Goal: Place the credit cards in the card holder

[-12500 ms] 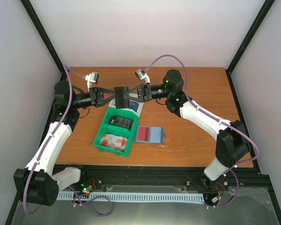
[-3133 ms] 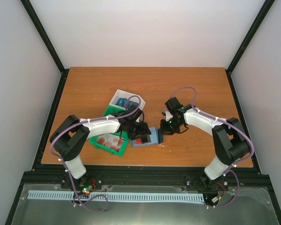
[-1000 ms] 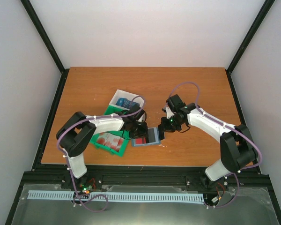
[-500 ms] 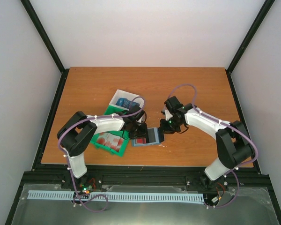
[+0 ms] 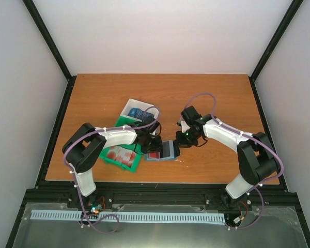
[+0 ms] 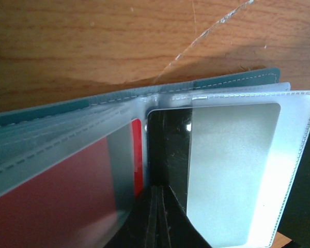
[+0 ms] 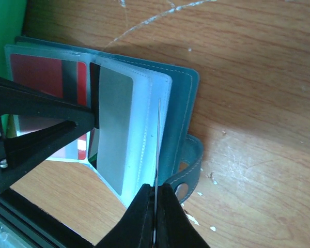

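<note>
The teal card holder (image 5: 151, 159) lies open on the table between both grippers. A red credit card (image 5: 154, 154) (image 6: 57, 196) sits in its left sleeve. A dark credit card (image 6: 168, 144) (image 7: 93, 88) sits partly behind a grey-backed sleeve (image 6: 232, 170). My left gripper (image 5: 157, 146) (image 6: 161, 190) is shut, its tips against that dark card's near edge. My right gripper (image 5: 175, 147) (image 7: 156, 187) is shut on a thin sheet seen edge-on. The sheet is a black card and stands beside the holder's teal cover (image 7: 181, 113).
A green bin (image 5: 109, 156) with red and white cards (image 5: 121, 153) sits just left of the holder, under my left arm. Behind it a white bin (image 5: 130, 107) holds a blue card (image 5: 139, 112). The holder's snap strap (image 7: 188, 175) sticks out beside my right fingers.
My left jaws have closed the last bit at the dark card. Both arms have come down to the holder, which has hardly moved.
</note>
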Controlling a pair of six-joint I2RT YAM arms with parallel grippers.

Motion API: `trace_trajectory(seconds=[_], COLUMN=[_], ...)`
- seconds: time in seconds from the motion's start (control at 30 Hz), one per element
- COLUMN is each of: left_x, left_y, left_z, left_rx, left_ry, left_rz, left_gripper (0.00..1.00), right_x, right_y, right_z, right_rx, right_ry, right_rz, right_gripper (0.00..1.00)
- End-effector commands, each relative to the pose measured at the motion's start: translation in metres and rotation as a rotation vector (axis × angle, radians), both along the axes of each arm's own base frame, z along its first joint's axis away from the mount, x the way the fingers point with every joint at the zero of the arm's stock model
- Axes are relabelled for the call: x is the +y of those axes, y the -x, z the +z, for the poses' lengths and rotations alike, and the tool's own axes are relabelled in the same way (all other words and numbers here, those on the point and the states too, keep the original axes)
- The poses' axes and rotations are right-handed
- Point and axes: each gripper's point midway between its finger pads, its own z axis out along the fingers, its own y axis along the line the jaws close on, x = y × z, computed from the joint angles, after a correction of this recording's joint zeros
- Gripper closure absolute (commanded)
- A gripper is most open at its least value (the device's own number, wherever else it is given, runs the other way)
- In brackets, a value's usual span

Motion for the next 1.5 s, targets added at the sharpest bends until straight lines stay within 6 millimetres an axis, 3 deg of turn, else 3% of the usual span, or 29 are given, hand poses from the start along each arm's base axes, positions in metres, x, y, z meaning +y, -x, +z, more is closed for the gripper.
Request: trace_trajectory(seconds=[0.0,0.33,0.47,0.53,0.6,0.67,1.17,1.47], left_x=[0.017,0.019,0.017,0.018,0.020,0.022,0.041,0.054], left_y=[0.008,0.008,0.005,0.003,-0.002,-0.006,-0.027,-0.033], left_z=[-0.014,-0.013,-0.004,0.004,0.016,0.029,0.088,0.115], left_rx=[0.023,0.020,0.005,-0.010,-0.029,-0.051,-0.214,-0.281], left_ry=[-0.104,-0.108,-0.101,-0.105,-0.116,-0.119,-0.133,-0.081], left_rz=[-0.004,-0.001,0.002,0.011,0.038,0.062,0.177,0.237], left_gripper=[0.99,0.99,0.98,0.92,0.73,0.66,0.65,0.62], right_x=[0.011,0.021,0.027,0.029,0.031,0.033,0.057,0.080], right_y=[-0.001,0.002,0.004,0.006,0.007,0.008,0.009,0.012], right_z=[0.007,0.007,0.011,0.012,0.013,0.012,0.017,0.002], right_rx=[-0.013,0.016,0.028,0.040,0.049,0.062,0.100,0.126], right_ry=[-0.052,-0.111,-0.154,-0.176,-0.192,-0.209,-0.310,-0.319], right_rz=[0.025,0.026,0.019,0.009,-0.003,-0.014,-0.029,0.007], right_gripper=[0.97,0.97,0.97,0.97,0.97,0.97,0.97,0.97])
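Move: The clear page with the VIP card in the card holder lies some 5 cm left of the right hand, a centimetre back and about 5 cm below; the red card's page is 12 cm left and 2 cm back. The right fingers already hold a black card edge-on over the clear page's free edge. From the left hand, shut at the spine, the clear page is about 3 cm right and 1 cm ahead; the red cards' green bin is 17 cm left, 2 cm back. The clear page is turned leftward with the black card the right hand keeps gripping: that hand sweeps about 6.5 cm left towards the spine, lifting slightly before sinking again, fingers swinging nearly 20 degrees further left. The left hand first stays at the spine, then comes away, opening partway as it rises about 9.5 cm and shifts 5 cm left. ##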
